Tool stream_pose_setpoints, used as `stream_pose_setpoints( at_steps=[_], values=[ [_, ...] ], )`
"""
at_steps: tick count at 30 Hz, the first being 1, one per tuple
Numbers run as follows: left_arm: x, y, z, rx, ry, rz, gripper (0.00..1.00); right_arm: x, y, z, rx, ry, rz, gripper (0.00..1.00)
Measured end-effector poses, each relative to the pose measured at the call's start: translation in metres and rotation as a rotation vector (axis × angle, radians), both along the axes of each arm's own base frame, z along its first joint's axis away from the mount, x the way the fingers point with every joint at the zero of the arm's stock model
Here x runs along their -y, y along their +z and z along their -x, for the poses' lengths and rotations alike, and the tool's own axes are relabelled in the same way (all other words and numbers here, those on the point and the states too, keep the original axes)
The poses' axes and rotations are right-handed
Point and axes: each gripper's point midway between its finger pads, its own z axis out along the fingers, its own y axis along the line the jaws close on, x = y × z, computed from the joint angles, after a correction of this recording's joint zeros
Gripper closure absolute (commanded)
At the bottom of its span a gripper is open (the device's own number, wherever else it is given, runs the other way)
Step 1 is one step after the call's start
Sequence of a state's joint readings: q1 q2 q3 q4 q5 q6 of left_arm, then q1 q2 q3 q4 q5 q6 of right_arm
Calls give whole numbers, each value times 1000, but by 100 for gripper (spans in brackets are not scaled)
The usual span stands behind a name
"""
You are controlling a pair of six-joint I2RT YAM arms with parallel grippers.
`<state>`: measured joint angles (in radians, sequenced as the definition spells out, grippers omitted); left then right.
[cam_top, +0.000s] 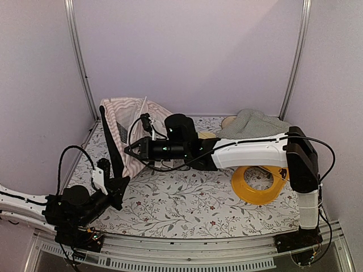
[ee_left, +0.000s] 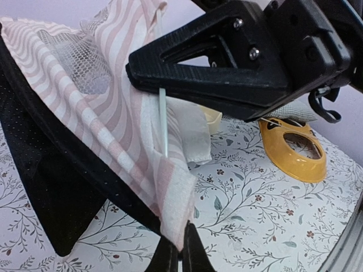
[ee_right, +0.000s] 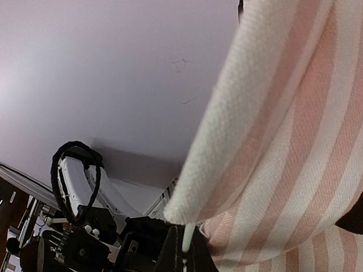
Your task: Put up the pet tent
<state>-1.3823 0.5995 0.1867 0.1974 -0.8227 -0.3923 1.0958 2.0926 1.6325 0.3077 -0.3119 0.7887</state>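
The pet tent, pink-and-white striped with a mesh window and black underside, lies crumpled at the back left. My left gripper is shut on a lower corner of its striped fabric, with the fingertips pinching the hem well above the mat. My right gripper reaches in from the right and is shut on a thin white pole that comes out of a white fabric sleeve edge. The pole hangs below the right gripper in the left wrist view.
A yellow ring lies on the floral mat under the right arm and also shows in the left wrist view. A green-and-white checked cushion sits at the back right. Walls and metal uprights close in the sides.
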Motion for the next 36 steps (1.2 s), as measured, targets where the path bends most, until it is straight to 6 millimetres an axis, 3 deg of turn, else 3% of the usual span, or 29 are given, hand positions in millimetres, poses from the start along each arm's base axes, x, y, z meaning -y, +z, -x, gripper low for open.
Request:
stream_pose_setpoints(
  at_steps=[22,29,36],
  values=[
    [1,-5,-7,-32,-32,-1,100,-3,-11,9,21,-31,23,100],
    [7,-8,-3,-47,-70,-11,74,0,-16,2,36,-77,47,100],
    [4,-4,-2,-63,-70,-2,72,9,-17,-23,63,-166,62,100]
  ],
)
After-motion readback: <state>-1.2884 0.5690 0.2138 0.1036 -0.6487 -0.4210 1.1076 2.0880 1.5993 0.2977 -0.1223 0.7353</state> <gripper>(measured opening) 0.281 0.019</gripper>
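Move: In the left fingers, right at the hand point, is the striped tent's lower corner pocket with the pole's end going into it. From the right hand, pinching the pole higher up, that corner lies about 7 cm back, level sideways and 7 cm lower. The pale bowl is some 25 cm ahead of the left hand, 26 cm right and 16 cm below; the yellow frame is 6 cm ahead, 46 cm right and 17 cm below. Letting go of the tent's corner pocket is the left hand's part: it shifts barely 1 cm, then its fingers open about a quarter, leaving it empty. The right hand keeps its pinch on the pole, eases back and down just over 1 cm, then, as the left fingers open, goes forward about 3 cm, away from the left hand, turning some 10 degrees clockwise. ##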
